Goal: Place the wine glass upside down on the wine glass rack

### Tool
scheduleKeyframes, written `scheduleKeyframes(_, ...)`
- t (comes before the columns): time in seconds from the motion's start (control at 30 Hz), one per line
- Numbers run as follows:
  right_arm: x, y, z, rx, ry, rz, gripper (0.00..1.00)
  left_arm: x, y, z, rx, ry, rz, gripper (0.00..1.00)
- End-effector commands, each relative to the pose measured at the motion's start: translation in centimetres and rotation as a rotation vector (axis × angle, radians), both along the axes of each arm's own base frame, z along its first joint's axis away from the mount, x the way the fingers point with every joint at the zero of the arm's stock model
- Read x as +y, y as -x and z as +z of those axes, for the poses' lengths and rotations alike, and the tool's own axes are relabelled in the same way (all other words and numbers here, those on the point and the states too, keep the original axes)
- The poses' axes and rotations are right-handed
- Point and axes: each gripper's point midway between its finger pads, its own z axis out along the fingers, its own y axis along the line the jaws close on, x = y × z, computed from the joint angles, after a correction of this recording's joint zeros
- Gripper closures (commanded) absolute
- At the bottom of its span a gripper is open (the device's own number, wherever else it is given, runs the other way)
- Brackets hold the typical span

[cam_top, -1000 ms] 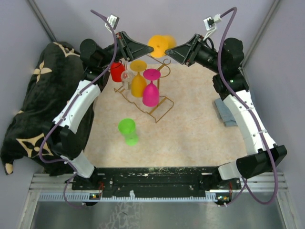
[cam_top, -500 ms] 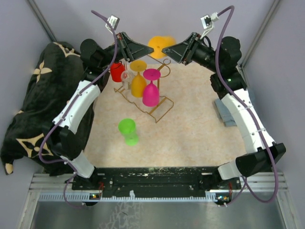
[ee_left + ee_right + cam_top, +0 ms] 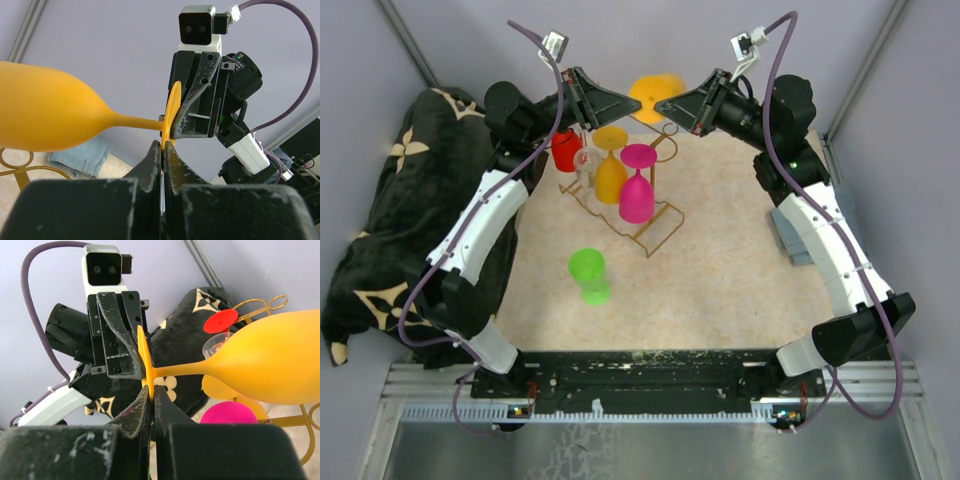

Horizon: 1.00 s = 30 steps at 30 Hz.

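An orange wine glass (image 3: 655,95) hangs on its side in the air behind the gold wire wine glass rack (image 3: 650,236). In the left wrist view its bowl (image 3: 45,120) points left and its thin foot disc (image 3: 173,112) stands edge-on. My left gripper (image 3: 163,145) is shut on the lower rim of that foot. My right gripper (image 3: 152,388) is shut on the same foot from the opposite side, with the bowl (image 3: 270,365) pointing right. The two grippers meet nose to nose above the rack's far end.
The rack holds a yellow glass (image 3: 611,176), a pink glass (image 3: 636,197), a red one (image 3: 566,150) and a clear one (image 3: 585,162), all upside down. A green glass (image 3: 588,273) stands upright on the mat. A black patterned blanket (image 3: 380,220) is left, a blue cloth (image 3: 790,236) right.
My right gripper has moved slightly left and closed on the glass's foot. The left gripper has kept its hold and stayed in place.
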Motion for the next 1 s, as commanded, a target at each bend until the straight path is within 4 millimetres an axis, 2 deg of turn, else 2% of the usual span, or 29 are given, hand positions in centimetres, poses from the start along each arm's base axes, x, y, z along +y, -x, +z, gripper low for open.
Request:
scheduleKeyframes(0.0, -0.5, 1.3, 3.4, -0.106, -0.035, -0.02, 1.0, 0.5, 1.7, 1.5, -0.058, 0.006, 0.003, 1.0)
scheduleKeyframes(0.17, -0.9, 1.6, 4.0, -0.125, -0.038, -0.034, 1.0, 0.8, 1.7, 1.3, -0.077, -0.004, 0.028, 0.92)
scheduleKeyframes(0.53, -1.7, 1.4, 4.6, -0.176, -0.031, -0.095, 1.0, 2.7, 1.9, 0.5, -0.08, -0.014, 0.07, 0.54)
scheduleKeyframes(0.8, -2.0, 0.3, 4.1, -0.165, -0.033, -0.113, 1.0, 5.3, 2.1, -0.2, -0.07, -0.014, 0.113, 0.5)
scheduleKeyframes(0.97, -3.2, -1.3, 3.8, -0.137, -0.057, -0.134, 1.0, 7.5, 2.5, 0.4, -0.079, 0.004, 0.152, 0.5)
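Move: The orange glass, foot pinched between both grippers and bowl pointing mostly forward, has its middle about 7 cm ahead of each hand, roughly level, 4 cm right of the left hand and 2 cm left of the right. From the right hand, the rack's free right end lies some 9 cm ahead, 2 cm right and 17 cm below; the hanging magenta glass sits about 6 cm ahead, 4 cm left and 25 cm below. The orange glass's foot stays pinched in the right fingers, which keep shut while that hand eases roughly 2 cm forward and right, turning slightly clockwise. The left fingers open to about half, let go of the foot's rim, and the left hand backs off some 6 cm to the left, sinking about 2 cm and turning a little counter-clockwise. ##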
